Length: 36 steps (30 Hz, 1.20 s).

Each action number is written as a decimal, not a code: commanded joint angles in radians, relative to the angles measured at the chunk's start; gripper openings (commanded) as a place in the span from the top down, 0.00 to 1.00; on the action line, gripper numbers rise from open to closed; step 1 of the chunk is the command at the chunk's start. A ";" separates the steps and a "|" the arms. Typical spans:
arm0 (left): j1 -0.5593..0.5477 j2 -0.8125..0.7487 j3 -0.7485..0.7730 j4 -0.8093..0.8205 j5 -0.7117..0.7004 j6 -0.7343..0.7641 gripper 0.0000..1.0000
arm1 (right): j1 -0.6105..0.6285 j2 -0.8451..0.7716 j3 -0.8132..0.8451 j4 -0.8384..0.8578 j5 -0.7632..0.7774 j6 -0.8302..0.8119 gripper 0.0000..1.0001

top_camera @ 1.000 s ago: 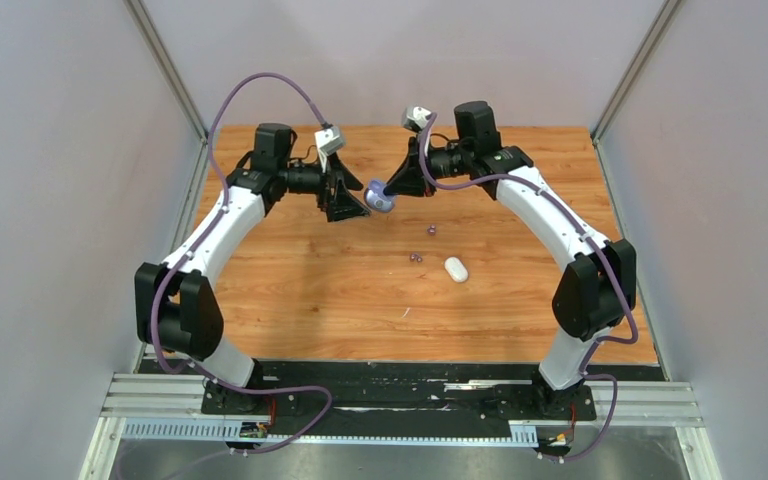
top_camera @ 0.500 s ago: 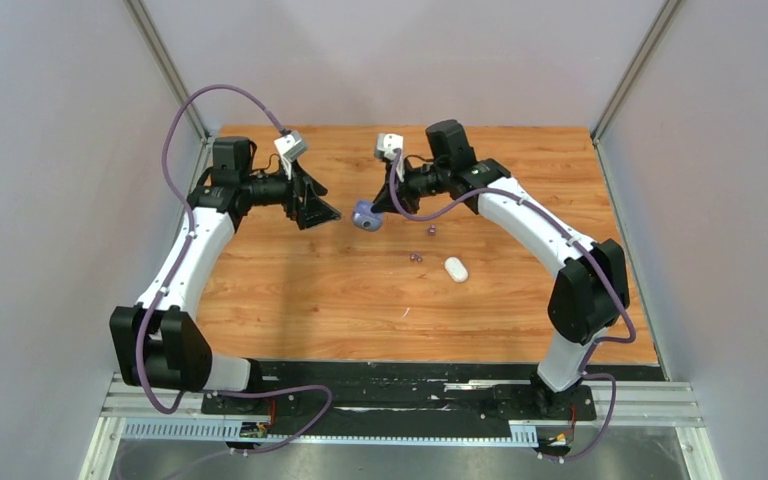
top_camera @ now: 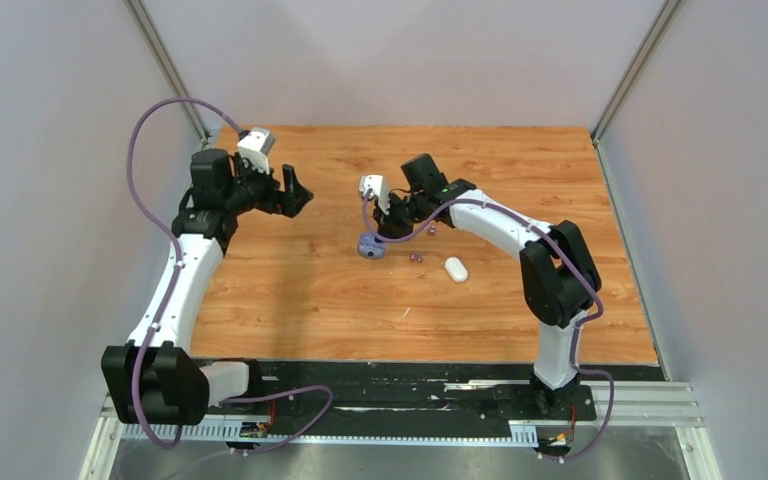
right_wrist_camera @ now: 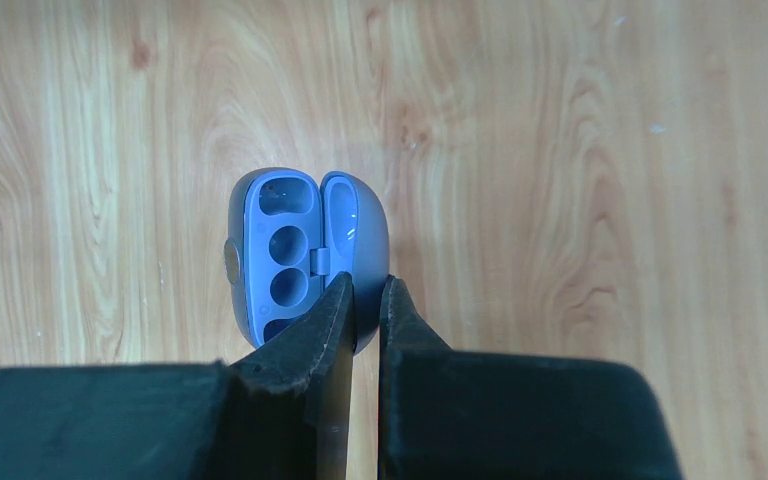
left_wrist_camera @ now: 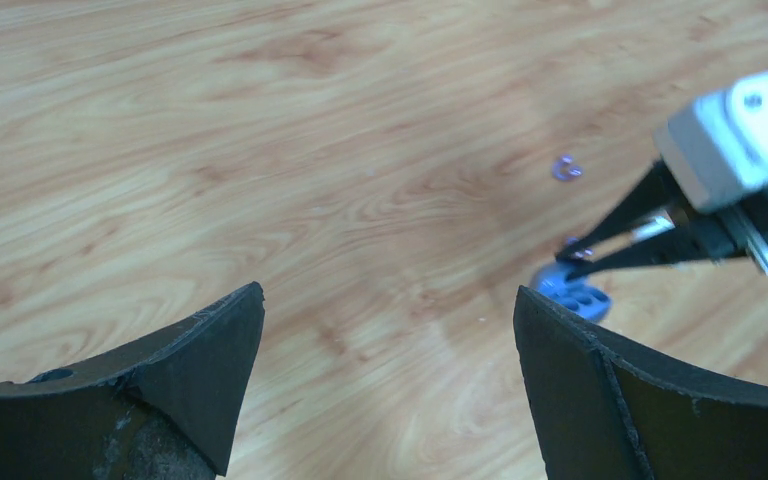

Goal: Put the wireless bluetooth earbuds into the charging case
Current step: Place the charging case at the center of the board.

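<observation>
The blue-purple charging case (right_wrist_camera: 305, 255) lies open, its empty sockets facing the right wrist camera. My right gripper (right_wrist_camera: 368, 290) is shut on its lid, near the hinge. From above, the case (top_camera: 369, 248) hangs low at the table's middle under the right gripper (top_camera: 376, 236); I cannot tell whether it touches the wood. Two dark purple earbuds (top_camera: 415, 257) (top_camera: 430, 230) lie just right of it. One purple earbud (left_wrist_camera: 565, 167) shows in the left wrist view, beyond the case (left_wrist_camera: 572, 293). My left gripper (top_camera: 295, 195) is wide open and empty, well left of the case.
A white pebble-shaped case (top_camera: 455, 268) lies shut on the wood, right of the purple earbuds. A tiny white speck (top_camera: 406, 313) lies nearer the front. Grey walls close in the wooden table (top_camera: 290, 300) on three sides.
The left arm has drawn back to the left, away from the case, fingers open. The right arm has carried the case down toward the table.
</observation>
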<state>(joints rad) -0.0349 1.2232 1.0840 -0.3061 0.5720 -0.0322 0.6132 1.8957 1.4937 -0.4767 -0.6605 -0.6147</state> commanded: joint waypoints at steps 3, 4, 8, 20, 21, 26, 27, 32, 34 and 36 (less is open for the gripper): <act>0.032 -0.076 -0.044 0.021 -0.186 -0.098 0.00 | 0.042 0.072 -0.017 -0.010 0.018 -0.074 1.00; 0.047 -0.080 -0.056 0.021 -0.182 -0.107 0.00 | 0.050 0.088 -0.015 -0.014 0.021 -0.083 1.00; 0.069 -0.098 -0.078 0.011 -0.157 -0.118 0.00 | 0.065 0.139 -0.004 -0.045 -0.011 -0.113 1.00; 0.074 -0.095 -0.083 -0.007 -0.122 -0.108 0.00 | 0.082 0.219 0.031 -0.077 -0.025 -0.135 0.98; 0.075 -0.094 -0.084 -0.006 -0.120 -0.109 0.00 | 0.082 0.220 0.031 -0.079 -0.026 -0.135 0.95; 0.075 -0.091 -0.090 0.002 -0.111 -0.116 0.00 | 0.082 0.212 0.039 -0.083 -0.017 -0.129 0.80; 0.075 -0.089 -0.092 0.004 -0.108 -0.116 0.00 | 0.082 0.209 0.041 -0.082 -0.013 -0.128 0.78; 0.074 -0.084 -0.097 0.012 -0.090 -0.120 0.00 | 0.082 0.182 0.068 -0.085 -0.006 -0.115 0.74; 0.075 -0.086 -0.103 0.026 -0.069 -0.117 0.00 | 0.082 0.173 0.090 -0.083 -0.006 -0.098 0.72; 0.075 -0.091 -0.115 0.046 -0.061 -0.127 0.00 | 0.082 0.164 0.113 -0.084 -0.008 -0.077 0.71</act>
<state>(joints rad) 0.0338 1.1458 0.9821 -0.3134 0.4706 -0.1364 0.6907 2.1071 1.5352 -0.5682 -0.6540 -0.7212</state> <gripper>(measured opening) 0.998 0.282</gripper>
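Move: Below and slightly towards the base lies the right hand's goal, a bare spot on the board some 6 cm back, 3 cm left and 11 cm down; it still holds the open blue charging case by its lid. From that spot, the paired purple earbud lies about 10 cm right and 5 cm farther out, the white case roughly 18 cm right and 2 cm farther out. The spot is about 9 cm back, 13 cm right and 24 cm below the empty left hand. Lowering the open charging case about 10 cm while drawing it some 4 cm back, the right hand tips its fingers about 10 degrees further down and brings the case onto the board. It pauses, opens its fingers partway to let go of the lid, then begins to rise and edge forward. The left hand, empty and wide open, swings about 4 cm left, turning counter-clockwise. ##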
